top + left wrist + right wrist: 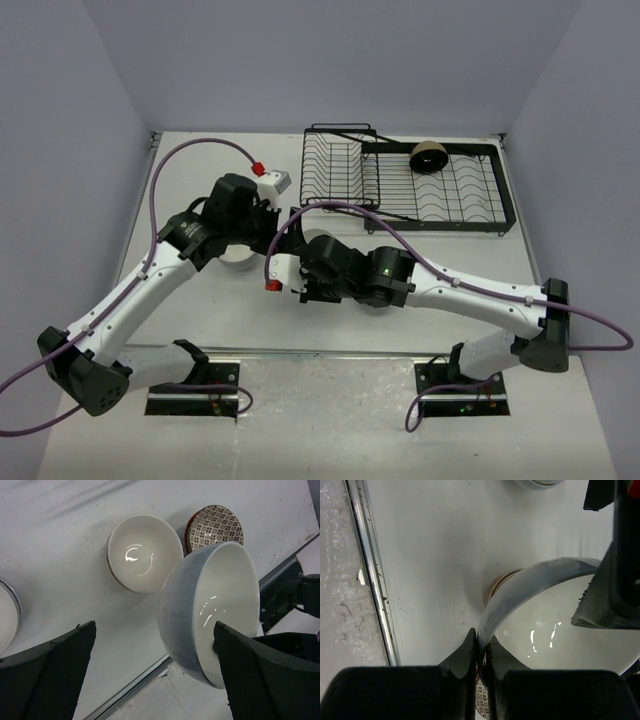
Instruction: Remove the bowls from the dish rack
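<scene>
A grey-blue bowl [210, 610], white inside, hangs tilted on its side above the table. My right gripper [482, 647] is shut on its rim [495, 615], one finger inside and one outside. My left gripper [155, 627] stands wide open around the same bowl. One of its fingers [260, 675] is at the bowl's white inside and the other [50, 680] stands far out to the side. The black wire dish rack [400, 180] sits at the far side of the table, with a tan bowl [428, 157], black inside, on its flat tray.
On the table below lie a white bowl [145, 552], a brown patterned bowl [215, 525] and part of another bowl [7, 615] at the left edge. A metal strip [370, 570] marks the table's near edge. Both arms [400, 275] cross the table's middle.
</scene>
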You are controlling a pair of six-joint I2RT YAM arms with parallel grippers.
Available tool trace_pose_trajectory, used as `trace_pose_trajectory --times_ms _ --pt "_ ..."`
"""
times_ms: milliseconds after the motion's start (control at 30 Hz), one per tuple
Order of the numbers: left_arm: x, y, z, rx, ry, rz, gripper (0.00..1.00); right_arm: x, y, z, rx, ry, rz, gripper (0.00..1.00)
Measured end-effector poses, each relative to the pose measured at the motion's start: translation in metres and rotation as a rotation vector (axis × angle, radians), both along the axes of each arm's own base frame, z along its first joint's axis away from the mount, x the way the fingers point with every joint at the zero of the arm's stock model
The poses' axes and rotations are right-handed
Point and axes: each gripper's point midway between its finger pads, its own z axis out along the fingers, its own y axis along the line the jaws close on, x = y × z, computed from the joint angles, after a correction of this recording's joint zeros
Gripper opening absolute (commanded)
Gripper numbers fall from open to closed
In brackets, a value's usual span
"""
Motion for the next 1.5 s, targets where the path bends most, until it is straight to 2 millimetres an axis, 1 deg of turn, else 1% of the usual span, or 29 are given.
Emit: trace_pose_trajectory --times_ms 133,233,267,300,333,433,500,533,567,633,667,700,767,867,900,967,1000,1100,1133,1200,1233,1267,1367,1433,1467,1500 --pt "0.002 -0.001 0.006 -0.018 -0.014 0.016 0.93 0.001 0.001 -0.003 -0.020 -0.002 0.010 0.00" --pt "0.002 -0.001 0.006 -0.012 -0.021 0.027 0.83 0.001 0.001 -0.005 -0.031 -0.008 0.020 0.00" --pt "0.003 -0.001 0.005 -0.008 -0.024 0.030 0.73 0.002 0.001 -0.004 -0.032 -0.011 0.025 0.00" --pt "0.003 0.000 0.005 -0.001 -0.028 0.036 0.69 0.002 0.002 -0.003 -0.032 -0.014 0.027 0.00" --pt "0.004 0.001 0.003 0.007 -0.030 0.042 0.61 0.003 0.003 -0.002 -0.030 -0.018 0.031 0.00" --pt "0.007 0.004 -0.002 0.021 -0.027 0.068 0.46 0.004 0.007 0.004 -0.028 -0.023 0.037 0.00" --pt "0.008 0.003 -0.002 0.027 -0.029 0.074 0.39 0.006 0.011 0.005 -0.038 -0.022 0.039 0.00" --pt "0.009 0.004 -0.004 0.033 -0.030 0.081 0.27 0.007 0.013 0.005 -0.041 -0.021 0.039 0.00" --pt "0.010 0.004 -0.005 0.036 -0.028 0.085 0.19 0.008 0.017 0.005 -0.044 -0.021 0.041 0.00" --pt "0.016 0.006 -0.009 0.057 -0.035 0.104 0.09 0.011 0.025 0.005 -0.050 -0.021 0.040 0.00" --pt "0.017 0.008 -0.011 0.073 -0.037 0.108 0.02 0.013 0.027 0.006 -0.051 -0.025 0.040 0.00" --pt "0.019 0.011 -0.015 0.096 -0.037 0.113 0.00 0.014 0.031 0.006 -0.052 -0.026 0.043 0.00" --pt "0.022 0.015 -0.022 0.138 -0.045 0.113 0.00 0.016 0.035 0.007 -0.057 -0.029 0.048 0.00" --pt "0.026 0.022 -0.026 0.182 -0.057 0.140 0.00 0.018 0.039 0.003 -0.075 -0.028 0.049 0.00" --pt "0.028 0.025 -0.027 0.196 -0.061 0.154 0.00 0.019 0.041 0.002 -0.078 -0.031 0.050 0.14" --pt "0.030 0.032 -0.029 0.221 -0.064 0.188 0.00 0.023 0.043 0.001 -0.078 -0.046 0.039 0.48" --pt "0.032 0.037 -0.030 0.242 -0.068 0.211 0.00 0.027 0.044 0.003 -0.072 -0.062 0.025 0.61" --pt "0.037 0.057 -0.034 0.301 -0.065 0.295 0.00 0.035 0.048 0.012 -0.036 -0.108 -0.002 0.75" --pt "0.041 0.065 -0.034 0.313 -0.064 0.324 0.00 0.037 0.048 0.014 -0.020 -0.117 -0.013 0.78" --pt "0.048 0.082 -0.035 0.325 -0.050 0.380 0.00 0.043 0.044 0.017 0.009 -0.132 -0.041 0.84" --pt "0.052 0.092 -0.035 0.329 -0.043 0.414 0.00 0.045 0.039 0.018 0.021 -0.136 -0.057 0.88" --pt "0.059 0.107 -0.035 0.329 -0.033 0.465 0.00 0.048 0.032 0.020 0.033 -0.138 -0.077 0.99" --pt "0.076 0.154 -0.034 0.328 -0.016 0.626 0.00 0.054 0.004 0.030 0.095 -0.158 -0.154 0.99" --pt "0.084 0.182 -0.033 0.321 -0.010 0.723 0.00 0.056 -0.020 0.041 0.164 -0.175 -0.217 0.99" --pt "0.087 0.191 -0.033 0.310 -0.007 0.756 0.00 0.055 -0.031 0.046 0.201 -0.181 -0.243 0.99" --pt "0.090 0.196 -0.033 0.295 -0.012 0.777 0.00 0.056 -0.037 0.048 0.228 -0.188 -0.266 0.99"
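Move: The white bowl hangs rim-held in the right fingers, its middle about 5 cm ahead of that hand, 2 cm left and slightly below; from the open left hand it is some 6 cm right, 2 cm back and 4 cm lower. On the table some 20 cm below the left hand, the left bowl stack lies about 11 cm ahead and 15 cm left, the middle stack 8 cm ahead and 10 cm right, the brown patterned bowl 3 cm ahead and 25 cm right. The white bowl changes hands: the right hand eases it about 4 cm left and a little forward while the left, dipping forward and down, closes its fingers on the rim. The right then opens wide, lets go and backs off to the right and up, as the left carries the bowl left and somewhat forward, about 20 cm, turning some 40 degrees counter-clockwise towards the left stack. ##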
